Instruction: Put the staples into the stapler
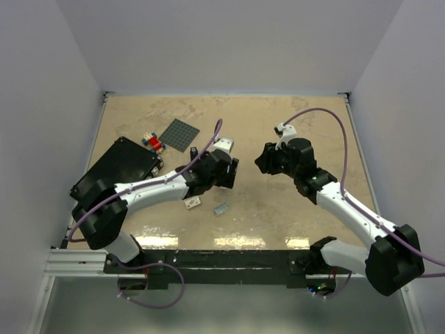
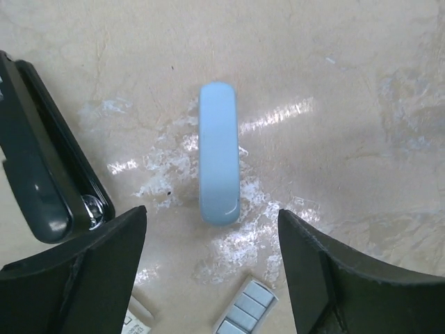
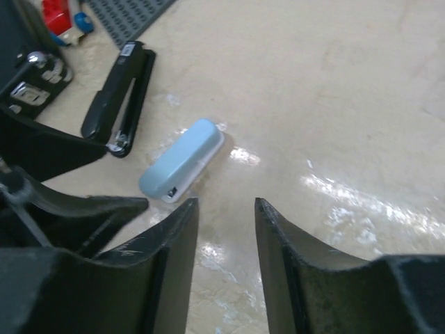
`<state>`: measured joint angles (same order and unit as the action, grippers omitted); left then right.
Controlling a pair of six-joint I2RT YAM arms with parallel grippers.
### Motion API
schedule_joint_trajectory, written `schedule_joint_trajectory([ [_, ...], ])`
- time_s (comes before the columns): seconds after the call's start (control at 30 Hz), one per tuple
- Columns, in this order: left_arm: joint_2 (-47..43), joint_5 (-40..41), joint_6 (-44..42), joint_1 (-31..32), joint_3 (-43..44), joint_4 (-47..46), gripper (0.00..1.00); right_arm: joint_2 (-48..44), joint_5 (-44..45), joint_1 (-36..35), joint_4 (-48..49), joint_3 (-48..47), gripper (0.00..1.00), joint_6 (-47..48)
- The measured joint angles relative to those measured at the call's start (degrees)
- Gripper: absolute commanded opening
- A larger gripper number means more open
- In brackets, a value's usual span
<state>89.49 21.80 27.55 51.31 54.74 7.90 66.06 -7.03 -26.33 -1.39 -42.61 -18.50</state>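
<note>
A light-blue stapler [image 2: 218, 153] lies closed on the tan table [image 2: 348, 104], lengthwise ahead of my left gripper [image 2: 211, 210]. That gripper is open, its fingers apart on either side of the stapler's near end and not touching it. The staples [image 2: 247, 309], a ribbed grey-blue block in a pale tray, lie just below the fingers, also in the top view [image 1: 221, 208]. A black stapler [image 2: 42, 174] lies to the left. My right gripper [image 3: 226, 202] is partly open with nothing in it, and the blue stapler [image 3: 182, 158] lies just beyond its left finger.
A little white box [image 1: 192, 202] lies beside the staples. Behind the black stapler [image 3: 122, 97] are a grey studded baseplate [image 1: 179, 133], some toy bricks [image 1: 151, 142] and a large black case [image 1: 115, 170] at the table's left. White walls surround the table.
</note>
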Motion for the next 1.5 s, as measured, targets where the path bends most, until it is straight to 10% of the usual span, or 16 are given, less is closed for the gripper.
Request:
schedule_joint_trajectory([
  [0.23, 6.88, -2.60, -0.39, -2.99, 15.76, 14.29, 0.68, -5.92, 8.02, 0.09, -6.91, 0.00, 0.70, -2.29],
  [0.67, 15.93, -6.25, -2.38, -2.97, 23.93, 27.54, 0.61, -10.86, 13.70, 0.09, -11.47, 0.28, 0.70, -3.58],
  [1.1, 19.04, -7.76, -3.17, -2.97, 25.44, 29.55, 0.14, -11.32, 13.97, 0.09, -11.98, 1.38, 0.69, -3.98],
  [1.5, 18.99, -7.56, -2.58, -2.84, 21.24, 24.50, 0.04, -11.93, 13.92, 0.09, -11.96, 2.16, 0.69, -4.63],
])
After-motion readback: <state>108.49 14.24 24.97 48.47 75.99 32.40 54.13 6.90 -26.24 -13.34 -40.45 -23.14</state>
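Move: The light-blue stapler lies almost under the left hand, its middle about 4 cm ahead, 2 cm to the right and 7 cm below. The black stapler stands some 12 cm to the left of the blue one. The small segmented block is roughly 7 cm back and 2 cm left of the left hand, the white box about 5 cm back and 11 cm left. From the right hand the blue stapler is about 9 cm left, 3 cm ahead and 15 cm below. Lift the left gripper a touch forward, then bring it back and about 7 cm down onto the light-blue stapler's near end, tipping the fingers some 20 degrees steeper. Pinch that end from both sides and, still gripping, bear down the last 2 cm. Meanwhile draw the right hand about 5 cm right and slightly back, away from the stapler, turning it clockwise and opening it. ##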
